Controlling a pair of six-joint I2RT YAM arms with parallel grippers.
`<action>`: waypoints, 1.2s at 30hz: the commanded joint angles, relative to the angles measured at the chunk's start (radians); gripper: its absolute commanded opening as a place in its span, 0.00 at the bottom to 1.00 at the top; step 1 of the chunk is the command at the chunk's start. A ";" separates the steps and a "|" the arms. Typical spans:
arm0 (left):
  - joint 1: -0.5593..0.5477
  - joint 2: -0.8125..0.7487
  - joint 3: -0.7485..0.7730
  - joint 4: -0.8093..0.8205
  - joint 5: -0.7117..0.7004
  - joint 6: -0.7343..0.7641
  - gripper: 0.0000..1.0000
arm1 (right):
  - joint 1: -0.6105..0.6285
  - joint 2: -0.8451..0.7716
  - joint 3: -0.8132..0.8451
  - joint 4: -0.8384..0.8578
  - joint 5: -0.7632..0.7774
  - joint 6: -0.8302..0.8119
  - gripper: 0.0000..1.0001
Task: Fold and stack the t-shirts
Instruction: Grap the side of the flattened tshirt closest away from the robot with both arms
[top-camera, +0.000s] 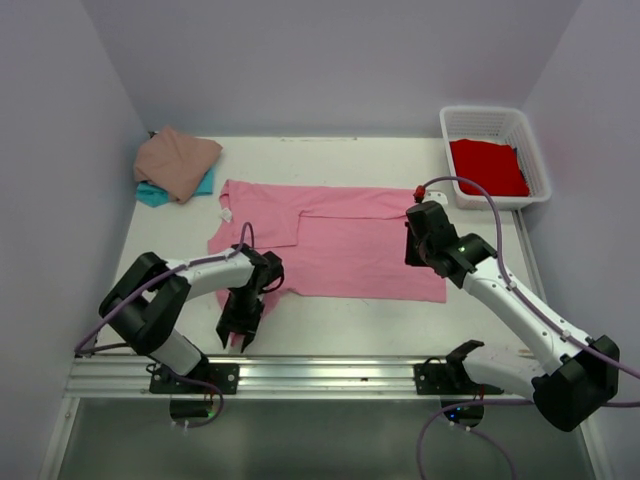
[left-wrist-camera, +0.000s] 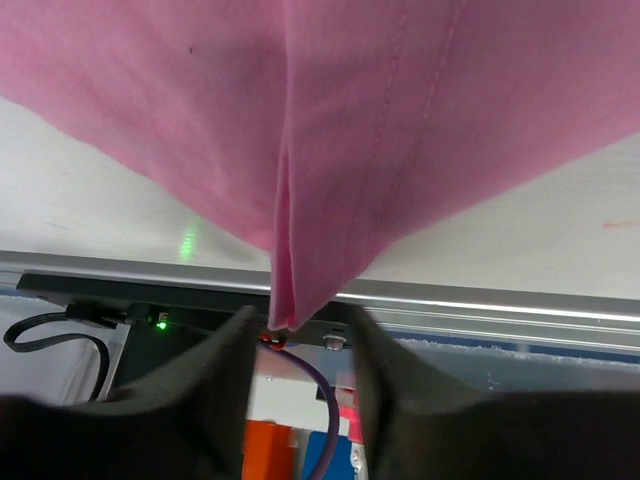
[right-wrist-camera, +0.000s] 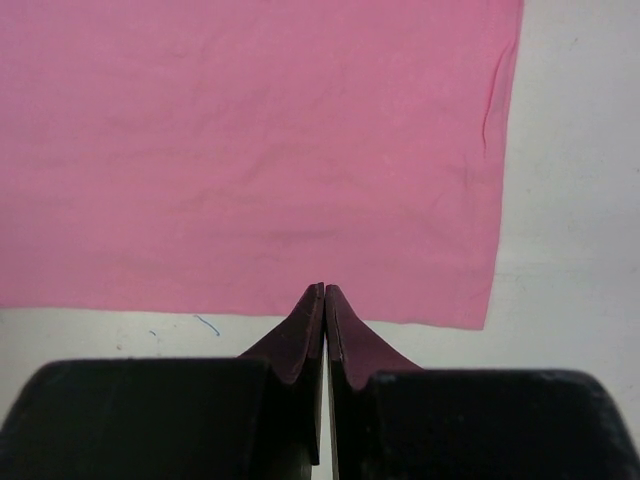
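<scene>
A bright pink t-shirt (top-camera: 340, 245) lies spread flat mid-table. My left gripper (top-camera: 240, 325) hangs at its near left corner. In the left wrist view a pulled-up point of that pink t-shirt (left-wrist-camera: 300, 150) ends between the fingertips of the left gripper (left-wrist-camera: 300, 320), whose jaws stand apart, the cloth beside the left finger (left-wrist-camera: 225, 360). My right gripper (top-camera: 418, 258) hovers over the shirt's near right part; in the right wrist view the right gripper (right-wrist-camera: 325, 290) is shut and empty above the pink t-shirt (right-wrist-camera: 250, 150). A tan-pink t-shirt (top-camera: 175, 160) lies folded on a teal one (top-camera: 150, 193). A red one (top-camera: 487, 165) lies in the basket.
The white lattice basket (top-camera: 535, 150) stands at the back right corner. Walls close in the table on the left, back and right. A metal rail (top-camera: 330, 375) carrying both arm bases runs along the near edge.
</scene>
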 joint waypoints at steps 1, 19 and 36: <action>-0.004 0.016 -0.014 0.017 -0.009 -0.022 0.38 | -0.006 -0.027 0.002 0.018 -0.013 -0.022 0.03; -0.002 -0.036 0.016 0.035 -0.138 -0.062 0.00 | -0.008 -0.056 -0.006 -0.032 0.139 0.018 0.00; -0.016 -0.205 0.323 -0.044 -0.241 -0.005 0.00 | -0.026 0.133 -0.204 -0.030 0.119 0.374 0.69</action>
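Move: The pink t-shirt's sleeve tip lies between the left hand's open fingers, about 1 cm below; the shirt's near hem begins roughly 15 cm ahead and 10 cm right, and the metal rail runs about 6 cm back. From the right hand, the near right corner is some 8 cm right, 4 cm back and 15 cm below; the far right corner is about 19 cm ahead and 7 cm right. Left pinches the sleeve tip, carries it 10 cm forward, rising; right opens, sinking 8 cm towards the corner. ##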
